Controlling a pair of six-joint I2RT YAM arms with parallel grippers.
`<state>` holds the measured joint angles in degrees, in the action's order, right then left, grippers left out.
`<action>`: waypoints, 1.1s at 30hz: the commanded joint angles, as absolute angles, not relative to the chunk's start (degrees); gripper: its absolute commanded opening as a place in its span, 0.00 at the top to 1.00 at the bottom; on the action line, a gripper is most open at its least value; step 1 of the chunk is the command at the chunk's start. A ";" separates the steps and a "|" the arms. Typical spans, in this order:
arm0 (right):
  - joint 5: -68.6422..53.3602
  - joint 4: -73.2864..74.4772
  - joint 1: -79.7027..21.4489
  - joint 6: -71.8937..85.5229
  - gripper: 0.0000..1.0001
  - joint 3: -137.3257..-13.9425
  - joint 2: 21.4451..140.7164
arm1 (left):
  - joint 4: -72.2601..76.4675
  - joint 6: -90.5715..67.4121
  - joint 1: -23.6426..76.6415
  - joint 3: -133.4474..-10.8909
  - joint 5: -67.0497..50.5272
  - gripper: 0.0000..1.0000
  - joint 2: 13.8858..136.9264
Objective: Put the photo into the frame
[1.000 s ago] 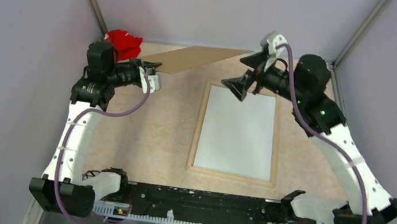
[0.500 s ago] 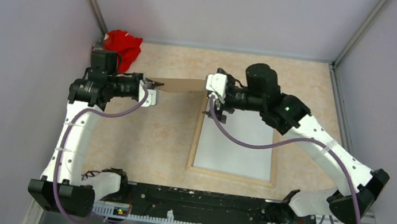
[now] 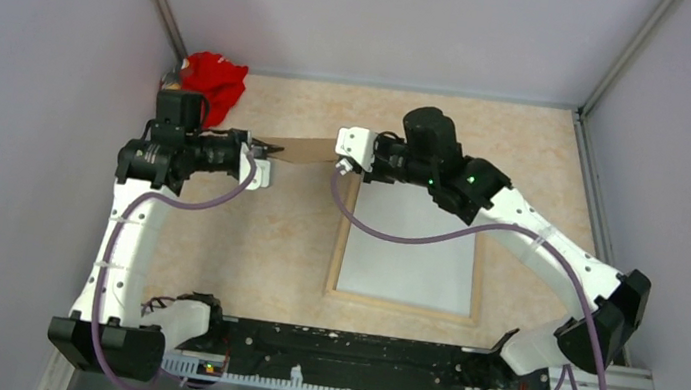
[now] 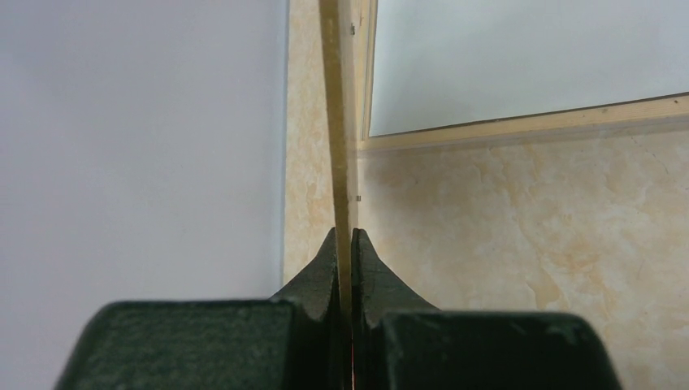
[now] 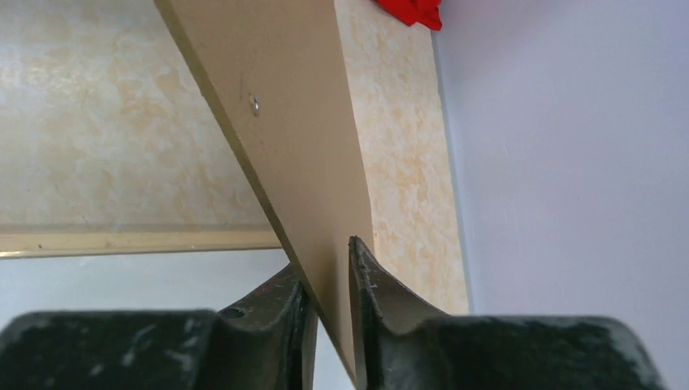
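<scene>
The frame (image 3: 343, 245) lies flat on the table, pale wood rim up, with a white surface (image 3: 412, 234) filling its opening. The photo's printed side is out of view; I cannot tell whether that white surface is its back. A plain brown backing board (image 3: 312, 150) hangs on edge above the frame's far left corner. My left gripper (image 3: 267, 149) is shut on its left end, seen edge-on (image 4: 337, 122) between the closed fingers. My right gripper (image 5: 325, 260) has its jaws closed around the right end; the board (image 5: 284, 106) sits slanted, touching both fingers.
A red cloth (image 3: 216, 77) is bunched in the far left corner, just behind the left arm. Grey walls close in the table at the left, back and right. The right arm stretches across above the frame's top edge.
The right arm has swung left from above the frame's top to the board's right end and closed its jaws on it. The left gripper has lowered the board and brought it slightly nearer.
</scene>
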<state>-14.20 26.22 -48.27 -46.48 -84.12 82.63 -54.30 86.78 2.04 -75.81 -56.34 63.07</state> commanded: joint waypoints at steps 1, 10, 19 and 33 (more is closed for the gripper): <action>-8.96 17.32 -48.95 -49.01 0.91 -83.96 82.98 | -48.74 88.69 2.21 -78.44 -62.58 1.00 61.05; -4.60 2.24 -49.00 -46.63 1.00 -83.13 83.22 | -32.64 77.36 2.20 -74.33 -59.34 0.40 58.39; -0.31 -4.73 -49.22 -38.57 1.00 -88.88 85.33 | -13.67 57.95 1.48 -72.73 -56.06 0.01 58.46; -6.52 9.45 -39.55 -8.41 1.00 -105.10 86.80 | 5.30 29.10 -7.63 -72.13 -55.80 0.01 61.92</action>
<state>-3.40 11.70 -42.52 -18.98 -99.94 87.68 -5.54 41.71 -5.15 -71.79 -53.65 61.45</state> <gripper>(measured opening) 0.020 0.987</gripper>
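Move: The backing board is in the left gripper, its middle some 8 cm to the right, 2 cm forward and 4 cm below. From the right gripper, not yet shut around it, the board's middle is about 4 cm left, 1 cm ahead and 3 cm down. The frame's middle lies about 12 cm to the right of the right gripper, 8 cm back and 31 cm below; the red cloth is 29 cm left, 15 cm ahead and 29 cm below. Finish shutting the right gripper on the backing board while easing it forward; just after that, open the left gripper wide to release its side and draw it up about 11 cm, then forward and slightly left. Keep the right grip and carry the board up some 14 cm and forward, higher above the frame, tipping the fingers up about 30 degrees and swinging them clockwise. ##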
